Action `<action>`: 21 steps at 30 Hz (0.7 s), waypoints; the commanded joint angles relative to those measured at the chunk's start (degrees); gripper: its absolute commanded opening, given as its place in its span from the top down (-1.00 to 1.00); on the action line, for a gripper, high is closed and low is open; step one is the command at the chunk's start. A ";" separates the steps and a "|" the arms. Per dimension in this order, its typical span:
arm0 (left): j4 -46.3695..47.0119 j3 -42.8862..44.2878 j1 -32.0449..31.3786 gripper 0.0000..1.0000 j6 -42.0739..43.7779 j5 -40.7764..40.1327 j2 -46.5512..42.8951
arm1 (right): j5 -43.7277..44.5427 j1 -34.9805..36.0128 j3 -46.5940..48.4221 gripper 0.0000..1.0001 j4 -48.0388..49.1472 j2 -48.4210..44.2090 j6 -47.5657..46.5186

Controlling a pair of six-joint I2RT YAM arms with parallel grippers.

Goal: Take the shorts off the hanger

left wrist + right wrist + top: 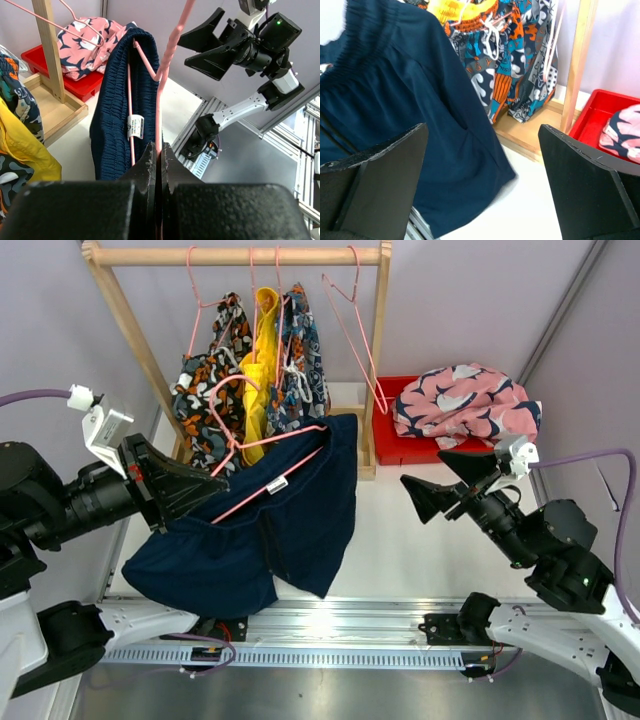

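Observation:
My left gripper is shut on a pink wire hanger that carries the plain navy shorts, held off the rack; the shorts' lower part hangs above the table. In the left wrist view the jaws pinch the hanger wire beside the navy waistband. My right gripper is open and empty, to the right of the navy shorts. Camouflage, yellow and blue-orange print shorts hang on the rack. Pink shorts lie in the red bin.
The wooden rack stands at the back with an empty pink hanger on its rail. Its base frame lies between the navy shorts and the red bin. A metal rail runs along the near edge.

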 commanded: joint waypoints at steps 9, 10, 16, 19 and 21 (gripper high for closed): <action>6.06 3.38 -0.36 1.00 -0.40 1.30 1.15 | -6.28 1.57 -5.22 -0.99 15.44 15.45 0.87; 6.06 3.29 -0.36 1.00 -0.49 1.47 1.06 | -6.46 1.57 -5.22 -0.99 16.41 17.55 0.69; 5.89 3.11 -0.36 1.00 -0.32 1.13 0.36 | -6.72 1.66 -4.69 -0.88 23.88 23.90 -0.97; 5.71 2.67 -0.36 1.00 -0.14 0.43 -0.25 | -5.50 1.40 -5.39 1.00 26.61 24.26 -1.85; 5.36 2.41 -0.36 1.00 0.03 -0.19 -0.61 | -3.91 0.26 -5.83 1.00 28.02 22.77 -2.03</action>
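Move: About 13 cm to the right hand's left, 6 cm ahead and 9 cm below is the right edge of the navy shorts, just under the waistband; from the left hand, that edge is some 26 cm right, 8 cm ahead and 8 cm lower. Counted from the right hand, the foot of the rack's right post is about 24 cm ahead, 8 cm left, the basket 32 cm ahead, 19 cm right, both some 35 cm down; the patterned shorts hang 29 cm ahead, 24 cm left, 8 cm lower. Sweeping left and down, and a little forward, the wide-open right hand travels some 17 cm to the near-right edge of the navy shorts, rolling its left side down about 10 degrees. There the fingers snap almost shut, pinching the cloth below the waistband while the hand eases up 1 cm. The left hand stays in place, still gripping the pink hanger. ##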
